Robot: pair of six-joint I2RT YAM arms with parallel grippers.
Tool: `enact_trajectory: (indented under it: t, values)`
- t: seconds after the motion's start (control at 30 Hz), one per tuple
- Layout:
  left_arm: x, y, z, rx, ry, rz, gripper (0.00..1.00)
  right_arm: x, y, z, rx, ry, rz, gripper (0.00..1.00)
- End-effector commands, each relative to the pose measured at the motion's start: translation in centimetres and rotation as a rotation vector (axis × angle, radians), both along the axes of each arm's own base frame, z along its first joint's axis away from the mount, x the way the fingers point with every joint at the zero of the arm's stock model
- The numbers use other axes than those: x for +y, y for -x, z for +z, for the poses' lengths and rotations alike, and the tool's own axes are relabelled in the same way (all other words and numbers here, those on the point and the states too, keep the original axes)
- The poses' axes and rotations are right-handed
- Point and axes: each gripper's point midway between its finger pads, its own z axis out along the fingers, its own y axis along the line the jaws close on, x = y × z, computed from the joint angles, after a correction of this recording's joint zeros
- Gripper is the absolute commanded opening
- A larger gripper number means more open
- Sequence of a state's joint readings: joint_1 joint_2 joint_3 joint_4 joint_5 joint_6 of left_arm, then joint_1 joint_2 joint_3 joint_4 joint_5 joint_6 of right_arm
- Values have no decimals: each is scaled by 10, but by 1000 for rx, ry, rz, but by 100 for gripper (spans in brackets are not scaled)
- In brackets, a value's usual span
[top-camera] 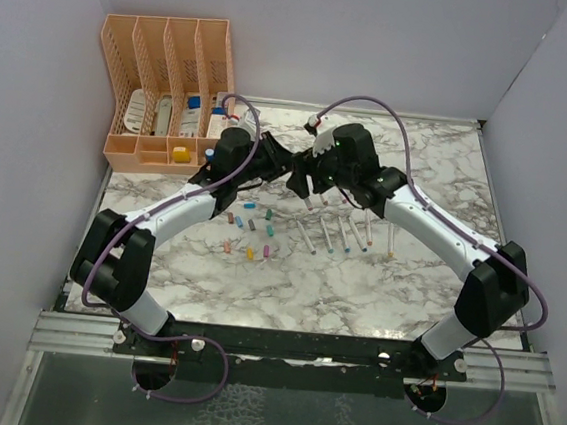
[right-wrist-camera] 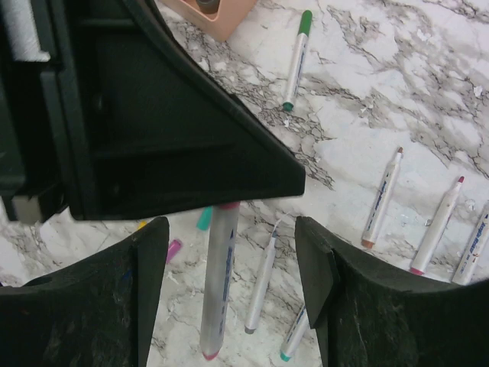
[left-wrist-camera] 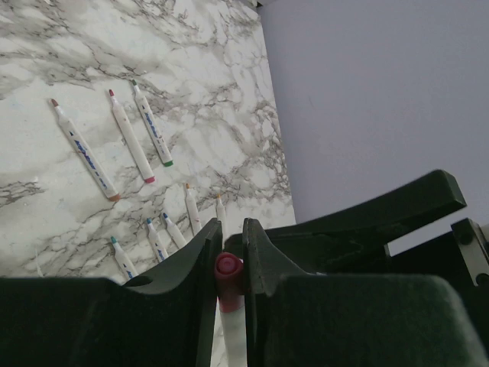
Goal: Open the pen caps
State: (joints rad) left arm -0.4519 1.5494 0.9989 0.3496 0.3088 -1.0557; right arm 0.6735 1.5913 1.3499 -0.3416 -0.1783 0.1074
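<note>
My left gripper (left-wrist-camera: pixel 229 229) is shut on the red cap (left-wrist-camera: pixel 228 269) of a white-grey pen (right-wrist-camera: pixel 218 283), held in the air above the table. The barrel hangs between the fingers of my right gripper (right-wrist-camera: pixel 231 229), which stands open and does not touch it. In the top view the two grippers meet near the table's middle back, left gripper (top-camera: pixel 280 169) beside right gripper (top-camera: pixel 307 182). Several loose pen caps (top-camera: pixel 252 232) lie scattered below them, among them a teal cap (right-wrist-camera: pixel 204 219) and a pink cap (right-wrist-camera: pixel 174 248). A row of pens (top-camera: pixel 345 235) lies to their right.
A peach organiser (top-camera: pixel 170 91) stands at the back left on the marble table (top-camera: pixel 356 290). More pens lie apart on the marble: a green pen (right-wrist-camera: pixel 296 57), a brown-tipped pen (right-wrist-camera: pixel 382 199) and a red-tipped pen (right-wrist-camera: pixel 437 225). Grey walls close in three sides.
</note>
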Motion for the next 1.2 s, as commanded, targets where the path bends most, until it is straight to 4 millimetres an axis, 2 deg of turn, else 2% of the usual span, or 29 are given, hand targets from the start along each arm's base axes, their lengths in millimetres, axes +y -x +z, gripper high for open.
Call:
enact_trajectory:
  t: [0.0,0.17,0.4,0.6,0.8,0.9,0.97,1.07,1.17]
  values:
    - [-8,7,25,-67,3,-17,0,13,-5,0,3,-8,26,65]
    - [-9,8,25,-70,-5,-14,0,15,-7,-3,11,-8,27,47]
    - [-9,7,24,-71,-14,-9,0,16,-7,-5,22,-10,27,3]
    - [5,-7,25,-77,-61,79,0,12,-3,-16,50,15,23,1]
    - [41,-46,37,-98,-99,205,0,-7,21,-40,113,51,17,1]
    - [63,-67,38,-101,-122,258,0,-18,38,-42,131,42,13,2]
    - [68,-76,37,-103,-140,267,0,-27,49,-46,143,45,3,1]
    - [70,-84,25,-84,-170,255,0,-40,57,-46,140,50,-28,1]
    - [71,-84,15,-69,-178,251,0,-48,61,-46,132,56,-51,1]
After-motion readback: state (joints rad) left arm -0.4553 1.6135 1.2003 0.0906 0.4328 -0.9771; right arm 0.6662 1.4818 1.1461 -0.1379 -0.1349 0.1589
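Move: The held pen already has its pink cap in the left fingers. Its body slopes down, back and to the right, with its middle some 3 cm back, right and below the left hand. The right hand, open, has that middle about 3 cm straight below it. From the right hand, the nearest uncapped pen lies on the table about 3 cm back, 3 cm right and 15 cm down, and the teal cap 3 cm back and 8 cm left at that depth. The right fingers close from wide and pinch the pen body just below the cap, after the hand sinks about 2 cm with a little forward and left; the left keeps its grip on the cap, easing back and right before returning. Then the right pulls some 2.5 cm right, also back and slightly up, and the left is drawn along to the right and back, twisting clockwise by under 10 degrees. ##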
